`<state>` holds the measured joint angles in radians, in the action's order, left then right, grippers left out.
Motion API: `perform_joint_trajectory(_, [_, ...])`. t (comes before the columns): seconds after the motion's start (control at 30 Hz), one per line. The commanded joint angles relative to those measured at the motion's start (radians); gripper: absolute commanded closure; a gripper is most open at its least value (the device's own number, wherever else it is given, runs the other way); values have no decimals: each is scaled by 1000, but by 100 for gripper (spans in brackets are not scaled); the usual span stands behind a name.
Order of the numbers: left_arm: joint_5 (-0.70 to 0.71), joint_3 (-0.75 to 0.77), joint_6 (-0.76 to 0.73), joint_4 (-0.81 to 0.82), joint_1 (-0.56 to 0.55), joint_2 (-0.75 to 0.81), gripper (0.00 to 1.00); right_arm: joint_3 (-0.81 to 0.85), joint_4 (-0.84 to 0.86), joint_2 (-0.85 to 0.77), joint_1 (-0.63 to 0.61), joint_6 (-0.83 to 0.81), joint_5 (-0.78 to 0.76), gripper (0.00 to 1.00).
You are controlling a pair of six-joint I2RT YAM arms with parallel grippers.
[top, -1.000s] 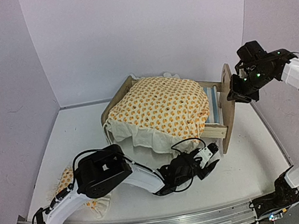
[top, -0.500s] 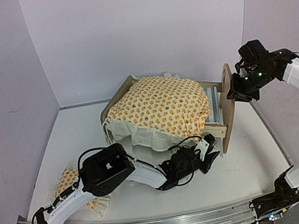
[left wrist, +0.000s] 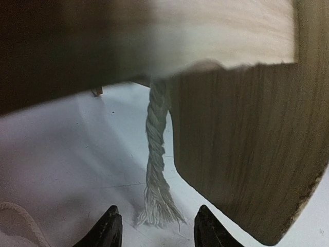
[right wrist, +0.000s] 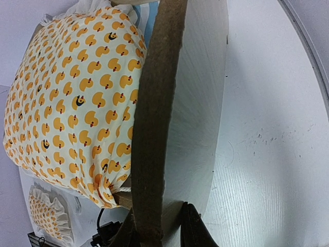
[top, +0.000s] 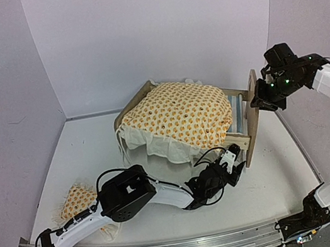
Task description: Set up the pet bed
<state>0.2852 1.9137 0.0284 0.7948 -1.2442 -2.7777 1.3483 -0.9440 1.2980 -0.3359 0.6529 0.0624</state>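
Note:
The pet bed (top: 253, 117) stands mid-table, its striped mattress (top: 237, 117) mostly under a duck-print blanket (top: 179, 114). My right gripper (top: 258, 99) is shut on the top edge of the bed's rounded headboard (right wrist: 154, 103), one finger on each face. My left gripper (top: 234, 161) is low at the bed's near right corner. In the left wrist view a twisted white rope (left wrist: 157, 154) hangs from the frame beside a wooden panel (left wrist: 241, 154). Its frayed end lies just ahead of my open left gripper (left wrist: 157, 229), and nothing is held.
A small matching ruffled pillow (top: 76, 201) lies on the table at the near left, beside my left arm's base. The blanket's white ruffle hangs over the bed's near side. White walls close in the table on three sides.
My left gripper has moved slightly forward and right by the bed's near corner, uncovering more of the pillow. The bed has shifted slightly. The right gripper keeps its hold on the headboard.

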Motion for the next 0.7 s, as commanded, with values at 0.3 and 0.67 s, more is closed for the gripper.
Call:
perform_joint_trajectory(0.3, [113, 219, -9, -61, 34, -128, 64, 59, 388, -166, -18, 181, 277, 100])
perform_joint_trajectory(0.67, [-49, 75, -188, -54, 14, -11, 100, 43, 392, -180, -18, 170, 239, 100])
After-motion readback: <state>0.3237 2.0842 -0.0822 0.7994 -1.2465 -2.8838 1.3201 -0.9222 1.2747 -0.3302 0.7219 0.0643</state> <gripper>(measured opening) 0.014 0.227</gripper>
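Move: The rope end hanging under the bed's front rail is almost between the left gripper's open fingers: its middle lies about 2 cm ahead, 2 cm to the right and 2 cm up. The headboard's near leg stands roughly 5 cm to the hand's right, level with it fore and aft; the duck-print cushion lies some 20 cm left, 17 cm ahead and 10 cm higher. From the right hand, the rope end is about 8 cm back, 3 cm left and 18 cm below. Bring the left gripper about 1.5 cm right and 1 cm forward, under the front rail towards the hanging rope end, then shut the half-open fingers fully to pinch its frayed tip beside the headboard leg. Meanwhile keep the right fingers closed on the headboard's upper edge and hold that hand in place. ##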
